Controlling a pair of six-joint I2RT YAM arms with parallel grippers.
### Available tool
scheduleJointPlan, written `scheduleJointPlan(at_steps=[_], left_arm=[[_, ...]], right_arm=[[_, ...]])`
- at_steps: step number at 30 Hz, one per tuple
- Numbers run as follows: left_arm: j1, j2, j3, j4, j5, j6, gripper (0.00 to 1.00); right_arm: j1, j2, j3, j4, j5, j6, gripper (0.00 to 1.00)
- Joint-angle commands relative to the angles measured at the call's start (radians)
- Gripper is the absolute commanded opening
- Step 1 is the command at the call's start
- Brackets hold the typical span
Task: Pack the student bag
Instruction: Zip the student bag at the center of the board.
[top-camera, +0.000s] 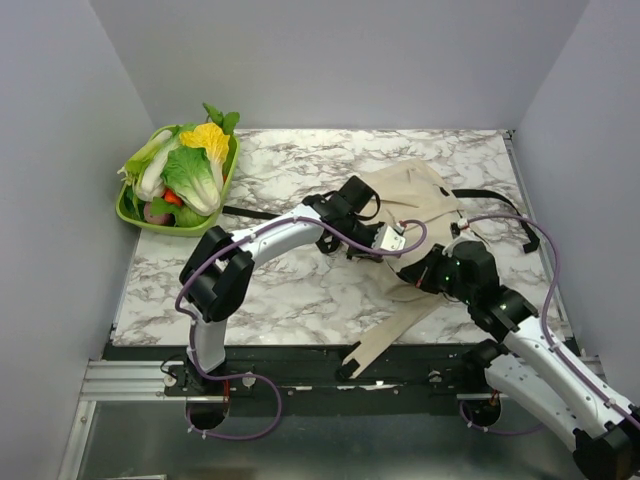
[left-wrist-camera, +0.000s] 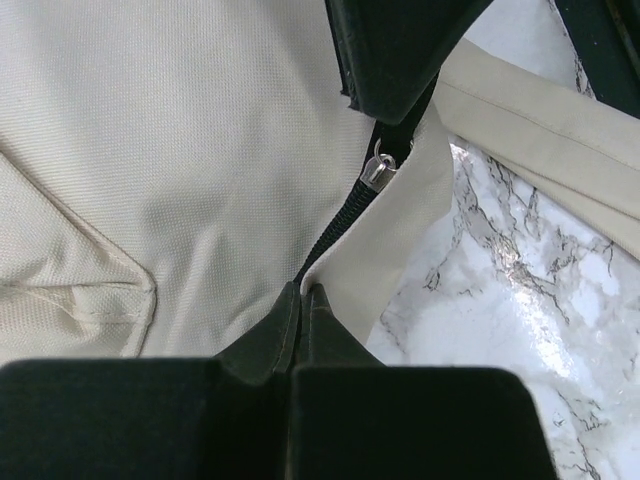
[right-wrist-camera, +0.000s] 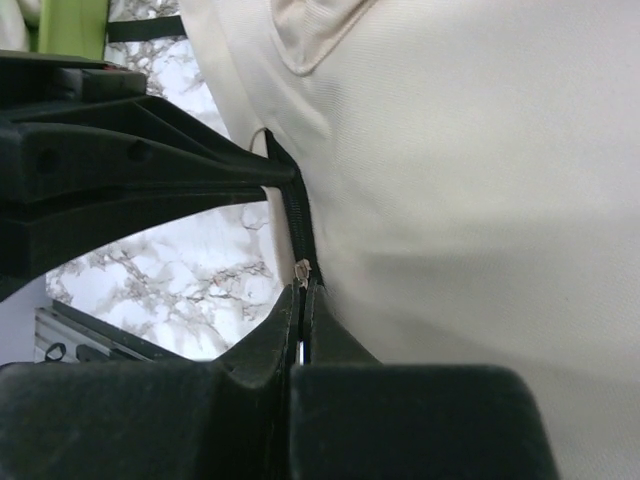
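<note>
The student bag (top-camera: 415, 195), a soft beige cloth backpack, lies crumpled at the right middle of the marble table (top-camera: 290, 290). My left gripper (top-camera: 408, 250) is shut on the bag's beige edge beside the black zipper (left-wrist-camera: 335, 235); its jaws (left-wrist-camera: 305, 292) pinch the cloth. A silver zipper slider (left-wrist-camera: 378, 170) sits just beyond them. My right gripper (top-camera: 425, 268) meets it from the near right. Its jaws (right-wrist-camera: 303, 292) are shut on the small metal zipper pull (right-wrist-camera: 303, 270). The bag's cloth (right-wrist-camera: 480, 200) fills the right half of the right wrist view.
A green basket (top-camera: 128, 212) full of toy vegetables stands at the far left corner. A black strap (top-camera: 490, 197) trails right of the bag. A long beige strap (top-camera: 385, 335) hangs over the table's near edge. Grey walls close in on three sides.
</note>
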Motion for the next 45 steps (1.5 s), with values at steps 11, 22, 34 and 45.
scheduleJointPlan(at_steps=[11,22,34,45], left_arm=[[0.104,-0.022,0.099,-0.262,-0.092,0.142,0.00],[0.227,-0.069,0.048,-0.290,-0.080,0.143,0.00],[0.077,-0.201,-0.016,-0.213,0.022,-0.002,0.43],[-0.058,-0.152,-0.018,-0.081,0.017,-0.070,0.45]], right_arm=[[0.004,-0.124,0.145,-0.368,0.234,-0.058,0.01],[0.004,-0.049,0.193,-0.276,0.189,-0.096,0.01],[0.004,0.156,0.245,-0.103,0.065,-0.128,0.01],[0.004,0.184,0.199,-0.087,0.111,-0.142,0.01]])
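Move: The zipper pull is already between the right fingers. The left fingers, roughly 3 cm ahead and 4 cm left of it, still pinch the bag's zipper edge; from the left hand the pull is some 3 cm back, 4 cm right and about 1 cm lower. From the right hand, the bag's middle is about 11 cm ahead, 2 cm right and 5 cm below, and the beige strap's middle some 11 cm back, 4 cm left and 9 cm below. With its fingers kept shut on the zipper pull, the right hand draws it about 3.5 cm to the right, slightly back and 2 cm up, away from the left hand's hold, then comes left and forward again to end some 2 cm ahead of and 2 cm above where it began. Meanwhile the left hand, still pinching the zipper edge, lifts and pulls left about 4 cm, opens to let go, carries on left briefly and then swings back some 7 cm towards the robot and about 4 cm to the right, fingers open and still rising a little. ##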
